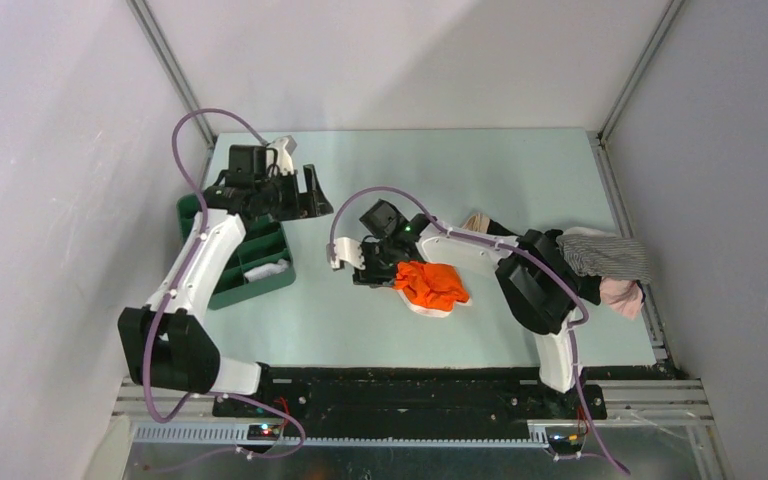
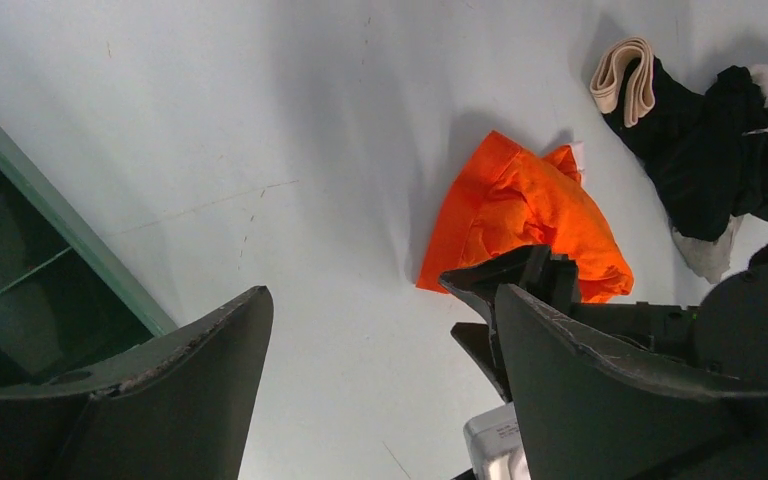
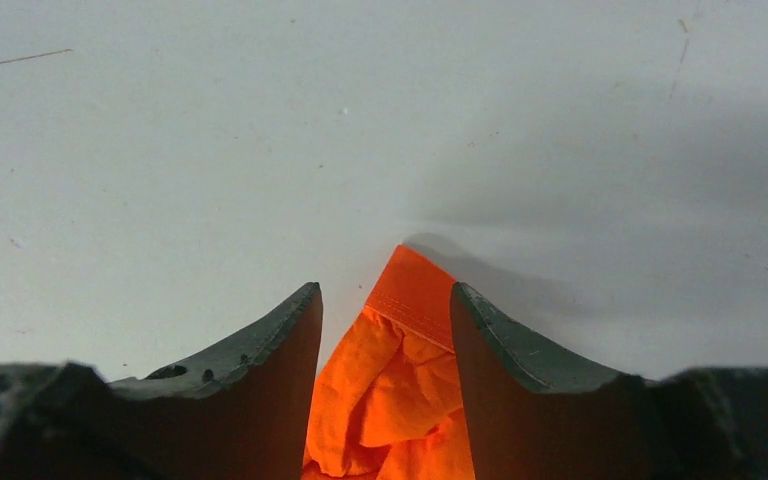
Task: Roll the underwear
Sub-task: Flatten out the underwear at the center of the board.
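The underwear (image 1: pixel 432 285) is a crumpled orange bundle lying mid-table, also seen in the left wrist view (image 2: pixel 520 215). My right gripper (image 1: pixel 380 268) sits at its left edge. In the right wrist view the orange cloth (image 3: pixel 400 370) fills the gap between the two fingers of that gripper (image 3: pixel 385 290), and its stitched waistband corner pokes out past the tips. The jaws are half open, closing on the bundle. My left gripper (image 1: pixel 305 195) hangs wide open above bare table (image 2: pixel 382 292), apart from the cloth and holding nothing.
A green divided tray (image 1: pixel 245 285) holding a white item (image 1: pixel 265 270) stands at the left under the left arm. A pile of striped, pink and black clothes (image 1: pixel 605 262) lies at the right edge. A beige folded piece (image 2: pixel 625 75) lies beside black cloth (image 2: pixel 705 150).
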`<action>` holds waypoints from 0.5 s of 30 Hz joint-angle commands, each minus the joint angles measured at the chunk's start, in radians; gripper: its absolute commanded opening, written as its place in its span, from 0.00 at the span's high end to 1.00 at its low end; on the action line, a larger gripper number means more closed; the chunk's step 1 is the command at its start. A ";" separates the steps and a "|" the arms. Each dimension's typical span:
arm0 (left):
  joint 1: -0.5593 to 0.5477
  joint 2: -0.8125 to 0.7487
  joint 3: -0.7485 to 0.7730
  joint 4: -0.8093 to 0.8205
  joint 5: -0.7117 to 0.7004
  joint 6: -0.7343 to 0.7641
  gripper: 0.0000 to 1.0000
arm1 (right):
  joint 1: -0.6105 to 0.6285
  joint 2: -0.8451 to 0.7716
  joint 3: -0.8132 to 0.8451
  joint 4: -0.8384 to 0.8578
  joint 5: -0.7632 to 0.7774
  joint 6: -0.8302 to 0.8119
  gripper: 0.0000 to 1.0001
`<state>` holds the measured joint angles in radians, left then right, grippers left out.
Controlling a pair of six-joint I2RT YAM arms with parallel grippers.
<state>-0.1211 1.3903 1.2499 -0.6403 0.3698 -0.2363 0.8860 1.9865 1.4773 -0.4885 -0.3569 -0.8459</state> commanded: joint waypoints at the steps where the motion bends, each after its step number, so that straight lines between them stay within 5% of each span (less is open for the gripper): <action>1: 0.005 -0.040 -0.012 0.030 0.003 -0.026 0.12 | 0.003 0.043 0.055 -0.069 -0.023 -0.017 0.48; 11: 0.005 -0.035 -0.005 0.024 0.008 -0.029 0.12 | -0.002 0.107 0.013 -0.028 0.092 -0.020 0.59; 15: 0.005 -0.014 0.005 0.022 0.009 -0.030 0.12 | 0.001 0.109 0.012 0.032 0.136 0.007 0.82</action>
<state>-0.1211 1.3804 1.2396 -0.6380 0.3702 -0.2481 0.8852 2.0769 1.4979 -0.5171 -0.2909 -0.8627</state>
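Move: The corner of the orange underwear sits almost straight under the right gripper, about 4 cm down and 1 cm to its right, with the cloth's middle some 10 cm right. The black garment lies about 28 cm right and 9 cm farther out; the green tray is roughly 29 cm left and 6 cm ahead. From the left gripper, that corner is about 14 cm right, 7 cm back and 18 cm down. Lower the right gripper about 4 cm onto the orange underwear's corner, easing about 1 cm to the right on the way. Narrow the fingers slightly during the descent, then stay low and close them to about half their starting gap, pinching the cloth at that corner between the tips. ##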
